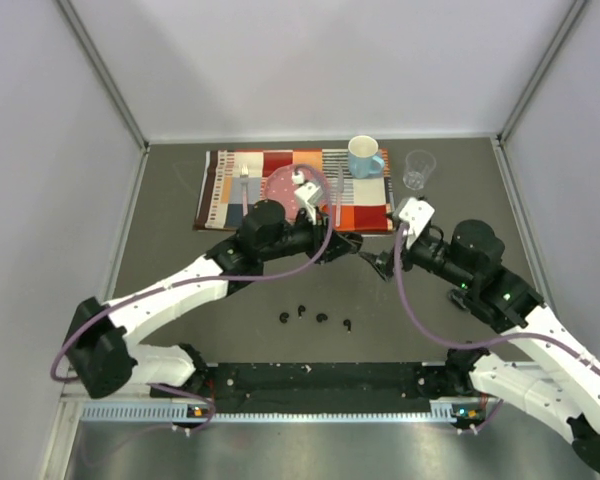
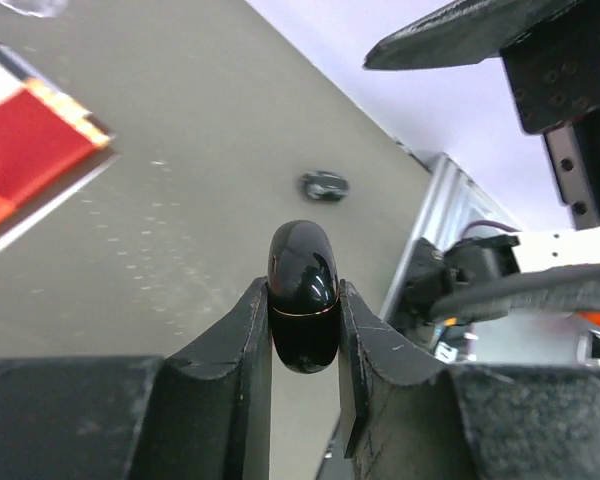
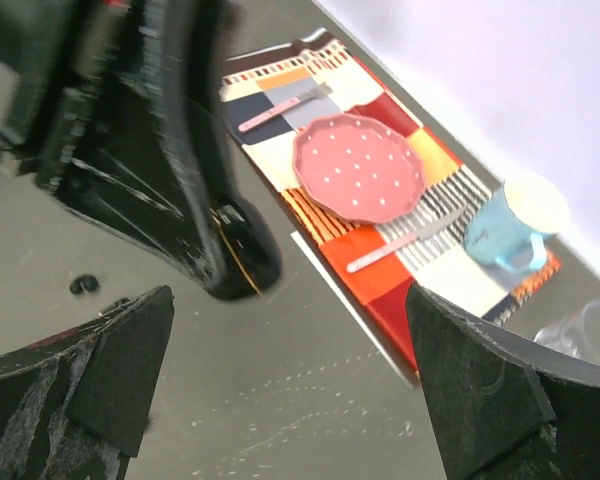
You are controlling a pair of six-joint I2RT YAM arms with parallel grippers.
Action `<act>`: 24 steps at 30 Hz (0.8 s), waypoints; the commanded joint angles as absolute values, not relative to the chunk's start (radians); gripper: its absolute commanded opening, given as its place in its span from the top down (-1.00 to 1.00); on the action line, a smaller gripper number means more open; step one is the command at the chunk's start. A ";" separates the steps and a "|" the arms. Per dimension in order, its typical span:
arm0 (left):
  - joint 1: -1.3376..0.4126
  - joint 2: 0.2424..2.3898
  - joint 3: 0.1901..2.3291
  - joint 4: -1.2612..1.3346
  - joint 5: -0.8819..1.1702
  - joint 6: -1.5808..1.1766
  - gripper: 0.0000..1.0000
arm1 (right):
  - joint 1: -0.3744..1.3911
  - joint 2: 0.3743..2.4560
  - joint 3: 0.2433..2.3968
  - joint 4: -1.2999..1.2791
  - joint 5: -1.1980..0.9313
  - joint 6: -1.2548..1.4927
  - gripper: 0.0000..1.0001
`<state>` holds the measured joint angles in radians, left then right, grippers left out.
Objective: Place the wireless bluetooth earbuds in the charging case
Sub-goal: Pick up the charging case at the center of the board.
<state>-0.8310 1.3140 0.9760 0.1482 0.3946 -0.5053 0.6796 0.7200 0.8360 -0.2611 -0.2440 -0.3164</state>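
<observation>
A glossy black oval charging case (image 2: 302, 265) with a thin gold seam is pinched between the fingers of my left gripper (image 2: 302, 289), held closed above the table. In the top view the left gripper (image 1: 347, 243) sits at mid-table, just in front of the placemat. My right gripper (image 1: 377, 265) faces it from the right with its jaws wide apart and nothing between them. From the right wrist the case (image 3: 245, 250) hangs ahead of the open right gripper (image 3: 288, 300). Several tiny black earbuds (image 1: 322, 317) lie in a row on the table, nearer the arm bases.
A patchwork placemat (image 1: 225, 190) at the back carries a pink dotted plate (image 1: 285, 185), cutlery and a blue mug (image 1: 364, 157). A clear glass (image 1: 418, 168) stands to its right. A small dark object (image 2: 325, 185) lies on the table beyond the case.
</observation>
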 commanded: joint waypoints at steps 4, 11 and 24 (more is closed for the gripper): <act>-0.717 1.071 0.867 0.143 0.238 -0.329 1.00 | 0.625 0.880 1.075 -0.461 -0.162 0.128 -0.98; -0.709 0.967 0.810 0.126 0.218 -0.207 1.00 | 0.411 1.011 1.082 -0.535 -0.428 0.543 -0.98; -0.709 0.933 0.713 0.400 0.291 -0.132 1.00 | 0.405 0.927 0.899 -0.179 -0.530 0.926 -0.98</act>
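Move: The charging case is already pinched in the left gripper, its middle about 2 cm to that hand's right and 1 cm ahead. From the wide-open right hand the case lies roughly 4 cm left, 1 cm ahead and 4 cm below. The nearest earbud is some 28 cm below the right hand, 5 cm left and 4 cm back; the leftmost earbud is about 18 cm left and 2 cm back. The plate is around 30 cm ahead and 16 cm left. Draw the left gripper about 10 cm left and slightly up, away from the right hand, keeping the case pinched while rolling it and swinging the fingertips some 15 degrees counter-clockwise. Take the open right hand forward, dip it, then ease it partly back and up; roll it roughly 70 degrees about its finger line, clockwise seen from behind, fingers still pointing left and forward. ##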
